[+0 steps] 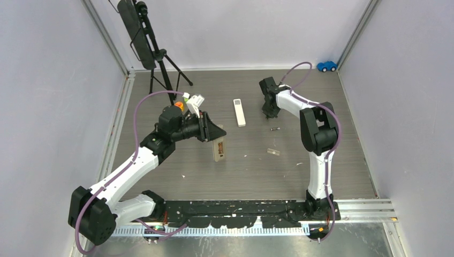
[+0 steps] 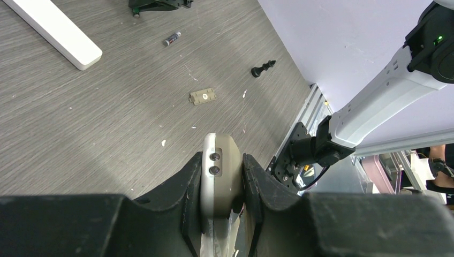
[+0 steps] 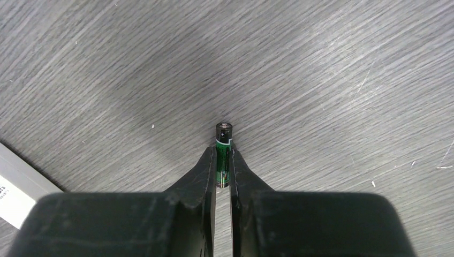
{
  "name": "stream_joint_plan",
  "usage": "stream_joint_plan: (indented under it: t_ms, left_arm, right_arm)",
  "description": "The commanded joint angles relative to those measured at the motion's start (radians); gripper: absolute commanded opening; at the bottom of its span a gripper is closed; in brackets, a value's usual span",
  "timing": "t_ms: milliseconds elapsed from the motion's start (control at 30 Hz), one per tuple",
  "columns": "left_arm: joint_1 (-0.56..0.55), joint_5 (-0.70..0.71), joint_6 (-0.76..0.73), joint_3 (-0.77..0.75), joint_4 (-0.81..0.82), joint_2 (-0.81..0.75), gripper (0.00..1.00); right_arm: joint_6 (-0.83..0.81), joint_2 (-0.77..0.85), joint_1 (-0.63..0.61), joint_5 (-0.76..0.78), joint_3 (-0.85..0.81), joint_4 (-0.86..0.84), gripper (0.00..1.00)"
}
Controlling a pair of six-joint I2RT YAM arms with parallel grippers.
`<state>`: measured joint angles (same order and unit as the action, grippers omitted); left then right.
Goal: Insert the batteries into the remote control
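My left gripper [image 2: 223,158] is shut on a beige-grey remote control [image 2: 220,170], gripping its sides; in the top view the remote [image 1: 218,149] hangs above the table's middle left. My right gripper [image 3: 223,151] is shut on a dark green battery [image 3: 224,160], whose tip pokes out past the fingertips close over the table. In the top view this gripper [image 1: 269,113] is at the back right. A second battery [image 1: 275,129] lies on the table just in front of it and also shows in the left wrist view [image 2: 172,38].
A white remote [image 1: 239,112] lies flat between the two grippers. A small beige battery cover [image 2: 203,96] and a black knob-like piece [image 2: 263,68] lie on the table. A tripod [image 1: 160,59] stands back left, a blue toy car [image 1: 326,66] back right.
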<state>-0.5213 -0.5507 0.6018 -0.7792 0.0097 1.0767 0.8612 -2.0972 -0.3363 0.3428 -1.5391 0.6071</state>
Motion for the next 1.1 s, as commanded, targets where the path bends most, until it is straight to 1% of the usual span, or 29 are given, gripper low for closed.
stream_joint_plan:
  t_ms: [0,133,200,400,533,600,767,833,867,933,1000,1067]
  left_arm:
    - [0.003,-0.024,0.009,-0.023,0.041,-0.024,0.00]
    - [0.003,-0.028,0.025,-0.026,0.049,-0.025,0.00]
    - [0.003,-0.030,0.045,-0.025,0.059,-0.021,0.00]
    - [0.003,-0.056,0.147,-0.014,0.137,-0.001,0.00]
    - [0.003,-0.053,0.206,-0.007,0.184,0.038,0.00]
    - [0.003,-0.051,0.237,-0.011,0.188,0.058,0.00]
    - [0.003,-0.043,0.330,-0.032,0.172,0.091,0.00]
    - [0.003,-0.039,0.367,-0.036,0.165,0.100,0.00]
    - [0.003,-0.037,0.379,-0.038,0.161,0.106,0.00]
    - [0.004,-0.031,0.394,-0.043,0.149,0.121,0.00]
    - [0.007,-0.024,0.407,-0.047,0.130,0.135,0.00]
    - [0.016,-0.018,0.428,-0.044,0.114,0.141,0.00]
  right_arm:
    - [-0.064,0.037,0.006,0.020,0.015,-0.006,0.10]
    - [-0.140,0.090,0.005,-0.030,0.061,-0.045,0.03]
    - [-0.175,0.153,0.003,-0.067,0.117,-0.093,0.03]
    - [-0.252,0.469,-0.064,-0.105,0.297,-0.201,0.01]
    - [-0.276,0.715,-0.181,-0.101,0.427,-0.295,0.01]
    - [-0.286,0.811,-0.280,-0.073,0.476,-0.327,0.01]
    - [-0.291,0.996,-0.466,-0.005,0.564,-0.422,0.01]
    - [-0.312,1.047,-0.530,-0.006,0.596,-0.491,0.01]
    - [-0.354,1.056,-0.565,-0.003,0.610,-0.522,0.01]
    - [-0.397,1.054,-0.625,0.045,0.624,-0.541,0.01]
    - [-0.404,1.044,-0.652,0.061,0.621,-0.535,0.01]
    - [-0.416,1.045,-0.678,0.062,0.636,-0.565,0.01]
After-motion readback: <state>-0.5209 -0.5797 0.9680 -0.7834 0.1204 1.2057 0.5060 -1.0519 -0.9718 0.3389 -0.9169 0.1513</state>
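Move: The right hand, at table level with the green battery already in its fingers, takes it to the open battery bay of the remote control that the left hand holds up, about 27 cm back, 21 cm to the left and 22 cm higher. From the right hand, the white remote on the table is some 14 cm left and 1 cm ahead; the loose battery is 6 cm back, 4 cm right. From the left hand, the bay is about 5 cm back, straight in line sideways and slightly below. The right hand keeps its pinch on the green battery, draws back a few centimetres low over the table, then climbs about 24 cm while swinging back some 21 cm and left some 15 cm, turning from pointing down to reaching left towards the held remote control. The left hand keeps its grip on the remote control and shifts about 2 cm right, towards the coming battery, tilting it some 20 degrees. ##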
